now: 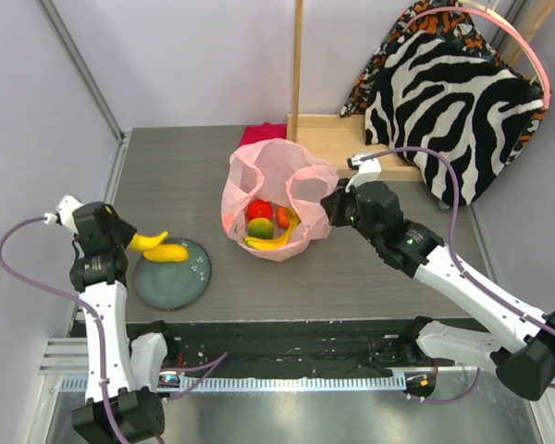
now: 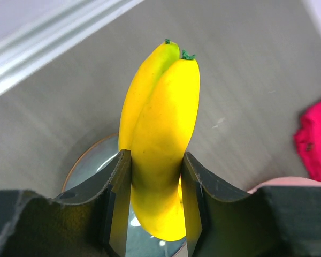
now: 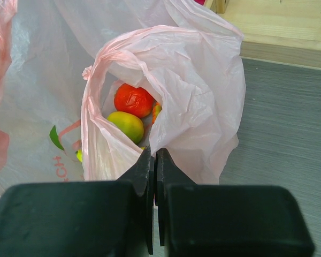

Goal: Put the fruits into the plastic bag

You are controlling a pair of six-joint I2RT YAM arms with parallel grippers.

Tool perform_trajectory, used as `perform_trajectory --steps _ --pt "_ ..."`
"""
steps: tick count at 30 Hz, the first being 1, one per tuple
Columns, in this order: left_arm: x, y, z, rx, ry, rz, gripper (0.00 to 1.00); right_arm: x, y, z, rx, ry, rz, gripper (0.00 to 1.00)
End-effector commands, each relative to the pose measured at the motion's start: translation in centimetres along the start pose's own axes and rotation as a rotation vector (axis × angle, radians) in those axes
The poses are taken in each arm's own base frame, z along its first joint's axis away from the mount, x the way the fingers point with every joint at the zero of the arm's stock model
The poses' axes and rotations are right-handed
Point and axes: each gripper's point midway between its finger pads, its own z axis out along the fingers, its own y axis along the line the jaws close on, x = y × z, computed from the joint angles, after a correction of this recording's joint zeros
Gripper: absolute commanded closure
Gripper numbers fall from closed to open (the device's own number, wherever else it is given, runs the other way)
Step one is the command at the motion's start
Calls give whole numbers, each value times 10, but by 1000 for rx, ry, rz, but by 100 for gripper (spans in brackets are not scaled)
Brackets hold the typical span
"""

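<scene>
My left gripper (image 1: 137,242) (image 2: 154,214) is shut on a pair of yellow bananas (image 1: 160,248) (image 2: 161,128), holding them above the grey-blue plate (image 1: 187,282) (image 2: 90,160). The pink plastic bag (image 1: 276,176) (image 3: 192,91) stands open at mid-table. Inside it lie a red fruit (image 1: 259,209) (image 3: 134,100), a green fruit (image 1: 258,228) (image 3: 127,125), an orange fruit (image 1: 283,217) (image 3: 157,111) and another yellow banana (image 1: 276,242). My right gripper (image 1: 333,209) (image 3: 154,160) is shut on the bag's right rim, pinching the thin plastic between its fingers.
A magenta-red cloth (image 1: 262,134) (image 2: 315,139) lies behind the bag. A wooden frame (image 1: 338,139) and a zebra-print cushion (image 1: 453,102) stand at the back right. Walls close off the left and far sides.
</scene>
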Motion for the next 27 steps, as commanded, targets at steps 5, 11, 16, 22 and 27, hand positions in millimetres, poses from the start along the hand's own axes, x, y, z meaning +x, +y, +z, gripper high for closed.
perform_trajectory --steps 5,11,16,22,27 --pt "-92 -146 -65 593 -289 235 100 -15 8 -4 -39 -52 46 99" --pt "-68 -242 -127 1024 -232 467 100 -13 6 -4 -23 -44 65 99" --pt "-19 -308 -233 1581 -105 588 100 -11 1 -4 3 -35 68 99" --pt "40 -343 -303 1862 36 679 100 -10 0 -5 15 -30 74 99" --pt "102 -358 -282 1762 124 884 100 -10 0 -6 13 -27 83 99"
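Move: The pink plastic bag's mouth, where the left gripper must take its pair of bananas, lies about 36 cm to its right, 10 cm ahead and some 10 cm lower. The red fruit inside is roughly 32 cm right, 11 cm ahead and 11 cm below. The last banana sits 6 cm right, level fore and aft and 13 cm below, on the plate centred 7 cm right and 6 cm back. From the right gripper, the bag's middle is about 13 cm left, 6 cm ahead and 13 cm below. Carry the held bananas with the left gripper in one fast arc: first climb and go forward some 10 cm away from the plate, then sweep right to the bag, nearly 40 cm in all, ending about 25 cm higher and easing back a little. Turn the wrist some 100 degrees clockwise until the fingers lie level, pointing right. Keep the right fingers shut on the bag's rim, holding still. ##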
